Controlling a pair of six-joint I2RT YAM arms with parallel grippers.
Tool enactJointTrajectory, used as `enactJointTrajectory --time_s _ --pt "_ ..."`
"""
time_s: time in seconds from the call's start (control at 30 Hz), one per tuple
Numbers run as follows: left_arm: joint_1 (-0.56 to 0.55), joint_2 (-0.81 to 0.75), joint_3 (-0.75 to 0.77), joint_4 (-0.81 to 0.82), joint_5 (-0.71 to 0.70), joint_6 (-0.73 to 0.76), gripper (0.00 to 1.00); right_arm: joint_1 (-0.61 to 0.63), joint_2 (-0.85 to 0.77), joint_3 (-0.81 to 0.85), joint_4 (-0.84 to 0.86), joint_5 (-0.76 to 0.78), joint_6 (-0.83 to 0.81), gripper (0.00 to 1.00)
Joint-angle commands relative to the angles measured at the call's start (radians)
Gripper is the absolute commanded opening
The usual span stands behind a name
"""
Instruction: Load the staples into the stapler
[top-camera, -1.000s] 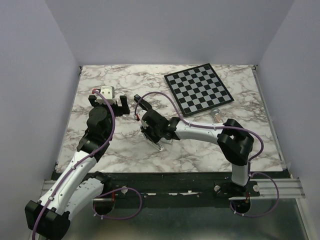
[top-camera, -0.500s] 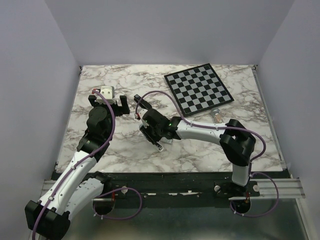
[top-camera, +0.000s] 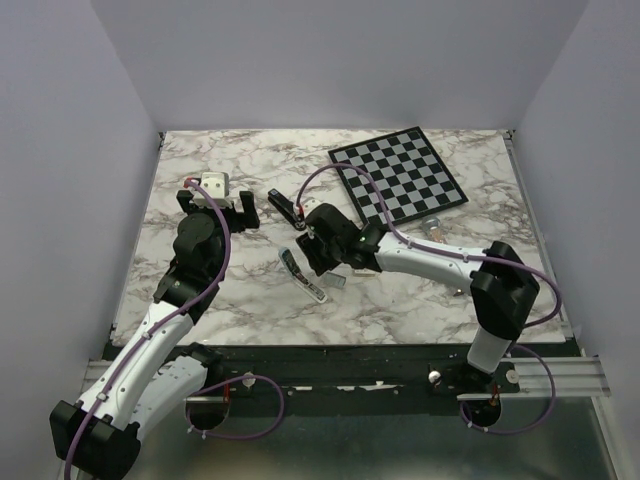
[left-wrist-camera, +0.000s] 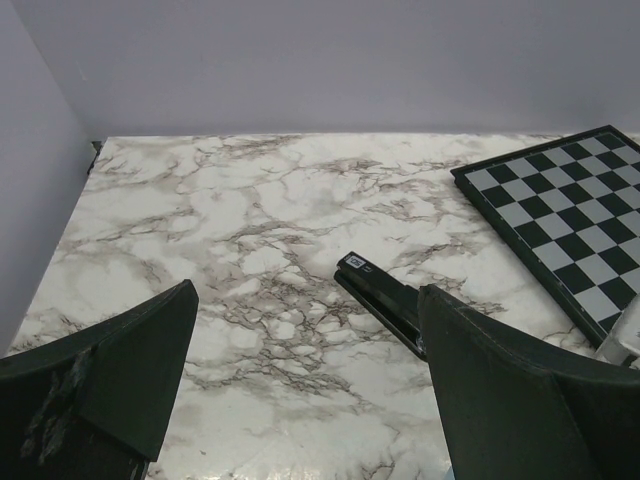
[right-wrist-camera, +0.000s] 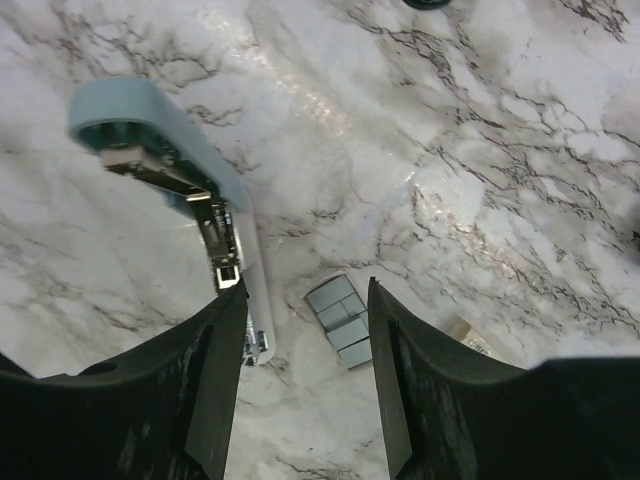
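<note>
The slim black stapler lies flat on the marble, just right of my left gripper, which is wide open and holds nothing; its right finger hides the stapler's near end. The staples are short silver-grey strips lying side by side on the table. My right gripper hovers open above them, touching nothing. A pale blue stapler, opened with its metal track showing, lies by the right gripper's left finger.
A chessboard lies at the back right. A clear tube of beads sits below it. A small cream box corner shows beside the right gripper's right finger. Walls close the table on three sides.
My right gripper has opened, let go of the pale blue stapler and drawn back up and right. The blue stapler and the staples now lie uncovered. The left arm has not moved.
</note>
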Motion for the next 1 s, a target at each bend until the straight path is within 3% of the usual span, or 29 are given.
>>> enactJointTrajectory --time_s 0.0,0.5,0.97 --pt "0.005 -0.007 -0.008 0.021 -0.009 0.008 0.99 -0.011 0.051 0.003 -0.06 0.058 0.026 0.6" --pt "0.005 0.0 -0.007 0.021 -0.003 0.008 0.99 -0.022 0.195 0.045 -0.063 0.08 0.018 0.63" --pt "0.003 0.003 -0.007 0.019 0.004 0.008 0.99 -0.022 0.117 -0.034 -0.082 0.141 -0.003 0.63"
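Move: The staple tray, a small open box of staple strips, lies about 4 cm to the right of the right hand, roughly level fore and aft and some 9 cm below. The open blue stapler is about 4 cm left of that hand and 1 cm ahead; a small pale box sits some 12 cm right and 1 cm ahead, both also low on the table. From the left hand the staple tray is about 20 cm right, 6 cm back and 28 cm below. Heading for the staple tray, the empty right hand drops about 7.5 cm and shifts some 3 cm to the right, away from the blue stapler. The descent is done a little past halfway; after that the hand only creeps right. The wrist tips some 15 degrees so the fingers point more steeply down, and they stay open, ending just above the tray with no touch to be seen. ##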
